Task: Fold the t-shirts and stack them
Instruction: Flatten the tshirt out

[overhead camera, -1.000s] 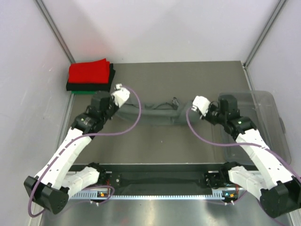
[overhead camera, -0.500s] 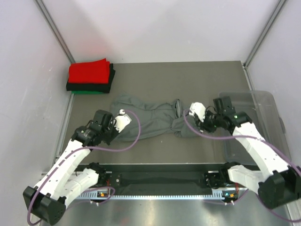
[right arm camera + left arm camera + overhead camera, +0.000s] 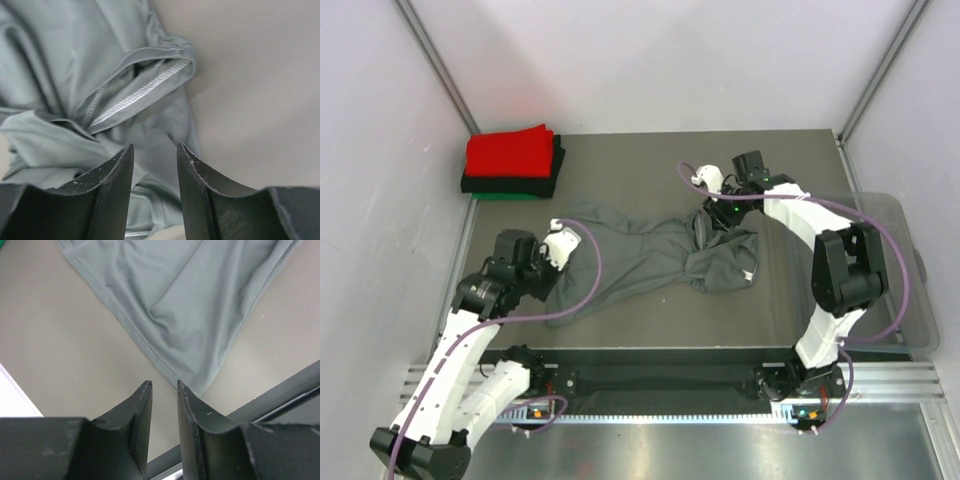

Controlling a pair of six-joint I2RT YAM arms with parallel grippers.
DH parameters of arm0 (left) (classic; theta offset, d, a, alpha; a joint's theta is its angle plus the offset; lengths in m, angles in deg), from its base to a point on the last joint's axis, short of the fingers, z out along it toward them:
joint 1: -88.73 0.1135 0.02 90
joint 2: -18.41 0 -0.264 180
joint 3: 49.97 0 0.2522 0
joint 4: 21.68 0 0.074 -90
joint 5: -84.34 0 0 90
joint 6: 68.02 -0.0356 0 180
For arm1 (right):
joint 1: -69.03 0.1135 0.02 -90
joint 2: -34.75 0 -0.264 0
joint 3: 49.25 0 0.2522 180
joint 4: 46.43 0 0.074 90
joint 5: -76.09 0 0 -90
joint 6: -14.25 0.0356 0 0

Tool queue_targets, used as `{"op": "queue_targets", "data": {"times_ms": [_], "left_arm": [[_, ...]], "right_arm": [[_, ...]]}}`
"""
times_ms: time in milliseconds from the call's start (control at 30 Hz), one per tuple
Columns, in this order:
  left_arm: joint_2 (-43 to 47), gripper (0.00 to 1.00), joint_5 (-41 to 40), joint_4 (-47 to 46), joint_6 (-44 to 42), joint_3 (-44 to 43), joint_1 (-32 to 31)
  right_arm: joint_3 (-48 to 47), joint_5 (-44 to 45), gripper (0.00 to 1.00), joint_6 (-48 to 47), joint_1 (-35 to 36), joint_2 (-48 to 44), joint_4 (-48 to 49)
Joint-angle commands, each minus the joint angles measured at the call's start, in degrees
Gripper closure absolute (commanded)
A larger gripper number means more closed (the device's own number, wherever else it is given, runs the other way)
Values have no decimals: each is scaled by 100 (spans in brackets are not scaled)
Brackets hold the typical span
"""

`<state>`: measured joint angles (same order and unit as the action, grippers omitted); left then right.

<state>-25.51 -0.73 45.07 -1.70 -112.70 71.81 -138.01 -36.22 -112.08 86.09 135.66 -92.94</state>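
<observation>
The dark grey t-shirt (image 3: 650, 255) lies crumpled and partly spread in the middle of the table, its right end bunched. A folded stack with red on top (image 3: 510, 152), then black and green, sits at the back left. My left gripper (image 3: 546, 278) hovers at the shirt's left edge. In the left wrist view this gripper (image 3: 164, 385) is open by a narrow gap with nothing in it, just short of the shirt's hem corner (image 3: 190, 300). My right gripper (image 3: 715, 215) is open and empty above the bunched right end; in its wrist view (image 3: 155, 147) a stitched hem opening (image 3: 145, 85) lies just ahead.
A clear plastic bin (image 3: 890, 260) stands at the right edge of the table. A dark rail (image 3: 660, 380) runs along the near edge between the arm bases. Walls close in the left, back and right sides.
Both grippers opened and let go of the grey shirt, which dropped from a stretched band to the table. The left arm pulled back to the near left. The right arm swung toward the back.
</observation>
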Motion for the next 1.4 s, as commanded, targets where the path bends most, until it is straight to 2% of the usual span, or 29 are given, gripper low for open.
{"op": "queue_targets", "data": {"times_ms": [0,267,367,433,667,767,900,1000,1367], "left_arm": [[112,68,35,36,30,37,76],[-2,67,87,-350,83,212,111],[-55,67,96,-421,74,143,111],[-81,66,105,-439,66,90,111],[-178,66,228,-334,144,-60,172],[-134,66,228,-237,127,-69,225],[-90,66,237,-202,92,10,286],[-99,66,254,-210,74,10,313],[-187,66,289,-368,48,90,322]], "right_arm": [[-462,235,60,-92,-89,-62,-29],[125,420,57,-628,-229,-992,-187],[363,202,56,-1023,-238,-1081,-502],[364,113,56,-963,-238,-1012,-495],[-611,-861,60,-261,-238,172,-530],[-1366,-1379,60,170,-273,875,-627],[-2710,-2154,60,1292,-396,1747,-758],[-3387,-2401,60,1568,-388,2275,-1004],[-3196,-2173,61,1533,-352,2460,-1137]]}}
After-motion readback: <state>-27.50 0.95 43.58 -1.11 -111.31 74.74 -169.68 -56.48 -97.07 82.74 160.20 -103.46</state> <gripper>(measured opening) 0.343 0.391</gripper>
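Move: The right hand hovers over the t-shirt's bunched right part. The seamed fold at its far edge lies about 3 cm ahead, 5 cm to the left and 7 cm below. The white tag is some 8 cm back and 7 cm to the right, and the spread half's middle is roughly 22 cm left and 2 cm back. From the left hand, the seamed fold is about 22 cm ahead, 29 cm right and 14 cm below. With no contact to be seen, the right hand first lifts about 3 cm, easing right and slightly back above the bunched cloth. It then sinks again and sweeps forward and left towards the shirt's far edge, ending about 9 cm from where it began. On the way the wrist tips some 25 degrees, so that the part-open fingers slant more to the left. ##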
